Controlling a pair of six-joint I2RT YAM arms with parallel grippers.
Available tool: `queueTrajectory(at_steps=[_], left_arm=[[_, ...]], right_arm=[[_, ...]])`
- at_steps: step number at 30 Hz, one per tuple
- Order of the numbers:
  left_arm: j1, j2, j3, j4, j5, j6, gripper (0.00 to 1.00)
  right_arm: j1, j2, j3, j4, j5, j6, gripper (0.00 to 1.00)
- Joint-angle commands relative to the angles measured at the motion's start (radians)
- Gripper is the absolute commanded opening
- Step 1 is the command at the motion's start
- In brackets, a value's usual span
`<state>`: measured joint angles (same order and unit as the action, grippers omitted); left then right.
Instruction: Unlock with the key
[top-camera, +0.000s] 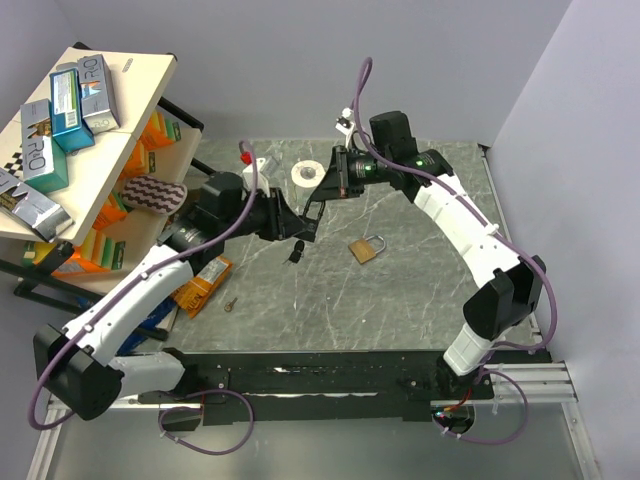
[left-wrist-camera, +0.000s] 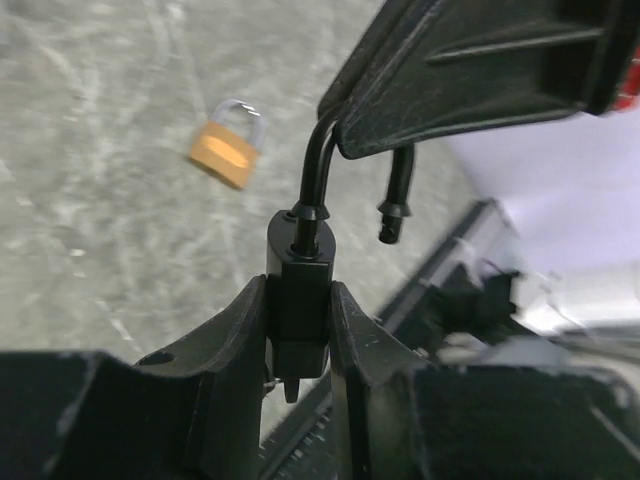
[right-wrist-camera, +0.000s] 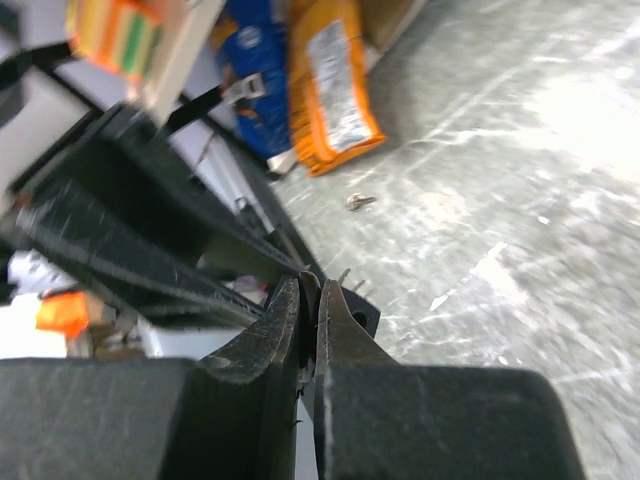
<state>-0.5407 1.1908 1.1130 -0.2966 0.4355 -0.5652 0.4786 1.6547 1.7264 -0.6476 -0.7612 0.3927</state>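
Observation:
A black padlock (left-wrist-camera: 298, 290) is clamped by its body between the fingers of my left gripper (left-wrist-camera: 298, 292), above the table's middle (top-camera: 303, 235). Its shackle (left-wrist-camera: 318, 165) stands raised, one leg in the body and the other leg (left-wrist-camera: 395, 205) free. My right gripper (right-wrist-camera: 312, 288) is shut on the top of that shackle, meeting the left gripper from the far side (top-camera: 315, 208). The key (top-camera: 293, 256) hangs below the lock; its black head (left-wrist-camera: 290, 385) pokes out under the body.
A brass padlock (top-camera: 366, 248) (left-wrist-camera: 228, 147) lies shut on the marble table to the right of the grippers. A small loose key (top-camera: 231, 303) (right-wrist-camera: 358, 201) and an orange packet (top-camera: 205, 283) (right-wrist-camera: 330, 80) lie left. A white tape ring (top-camera: 305, 173) sits behind; a cluttered shelf (top-camera: 80, 120) stands far left.

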Motion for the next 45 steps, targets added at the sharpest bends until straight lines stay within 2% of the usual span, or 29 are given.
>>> queueTrajectory(at_steps=[1, 4, 6, 10, 12, 13, 16, 18, 23, 26, 27, 30, 34, 38, 45], left_arm=[[-0.086, 0.021, 0.080, -0.010, -0.262, 0.051, 0.01], [-0.105, 0.041, 0.085, 0.007, -0.297, 0.030, 0.01], [-0.107, 0.052, 0.079, 0.024, -0.293, 0.004, 0.01], [-0.102, 0.044, 0.033, 0.088, -0.281, -0.054, 0.01], [-0.091, 0.036, 0.008, 0.123, -0.261, -0.078, 0.01], [-0.075, 0.029, 0.001, 0.135, -0.238, -0.096, 0.01], [-0.042, 0.023, -0.024, 0.166, -0.205, -0.128, 0.01], [-0.024, 0.015, -0.038, 0.183, -0.196, -0.140, 0.01], [0.016, -0.020, -0.085, 0.272, -0.132, -0.209, 0.01], [0.034, -0.042, -0.111, 0.349, -0.094, -0.251, 0.01], [0.044, -0.051, -0.117, 0.364, -0.068, -0.262, 0.01], [0.065, -0.075, -0.137, 0.424, -0.014, -0.311, 0.01], [0.082, -0.095, -0.148, 0.470, 0.026, -0.381, 0.01], [0.091, -0.115, -0.185, 0.559, 0.069, -0.452, 0.01], [0.096, -0.119, -0.209, 0.666, 0.118, -0.527, 0.01]], right_arm=[[0.017, 0.014, 0.070, -0.066, 0.164, 0.044, 0.00], [0.025, 0.005, 0.044, -0.028, 0.194, 0.100, 0.00], [0.031, -0.001, 0.032, -0.008, 0.192, 0.133, 0.04], [0.029, -0.015, 0.007, 0.034, 0.175, 0.163, 0.33], [0.017, -0.035, -0.011, 0.075, 0.145, 0.187, 0.42], [0.008, -0.045, -0.052, 0.107, 0.125, 0.204, 0.51], [-0.020, -0.087, -0.134, 0.235, 0.059, 0.299, 0.59], [-0.026, -0.107, -0.148, 0.264, 0.063, 0.321, 0.61], [-0.037, -0.131, -0.163, 0.201, 0.137, 0.265, 0.70], [-0.066, -0.183, -0.290, 0.328, 0.076, 0.325, 0.74], [-0.074, -0.197, -0.370, 0.436, 0.056, 0.345, 0.74], [-0.083, -0.233, -0.464, 0.531, 0.022, 0.365, 0.75], [-0.086, -0.239, -0.511, 0.705, -0.079, 0.393, 0.74], [-0.086, -0.230, -0.556, 0.895, -0.162, 0.504, 0.75], [-0.058, -0.194, -0.544, 1.059, -0.250, 0.587, 0.74]])
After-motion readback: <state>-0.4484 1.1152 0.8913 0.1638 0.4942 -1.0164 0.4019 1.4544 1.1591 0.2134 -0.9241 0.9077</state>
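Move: The black padlock's shackle, already pulled out of its body, sits in the right fingers, about 4 cm ahead of the left hand, 3 cm to its right and 3 cm above it. The padlock's body is in the left fingers, from the right hand some 5 cm back, 3 cm left and 4 cm below. The brass padlock lies about 7 cm ahead of the right hand, 12 cm to its right and 30 cm below; the tape roll stands 23 cm ahead, 3 cm left and 27 cm below. The opened shackle is let go by the right fingers, which spread wide as that hand eases about 2 cm forward, draws back and right while sinking, then rises again, its fingers tipping up some 20 degrees. The left keeps its pinch on the black padlock's body, carrying it forward and down about 5 cm, then up some 8 cm with its fingers tipping up. ##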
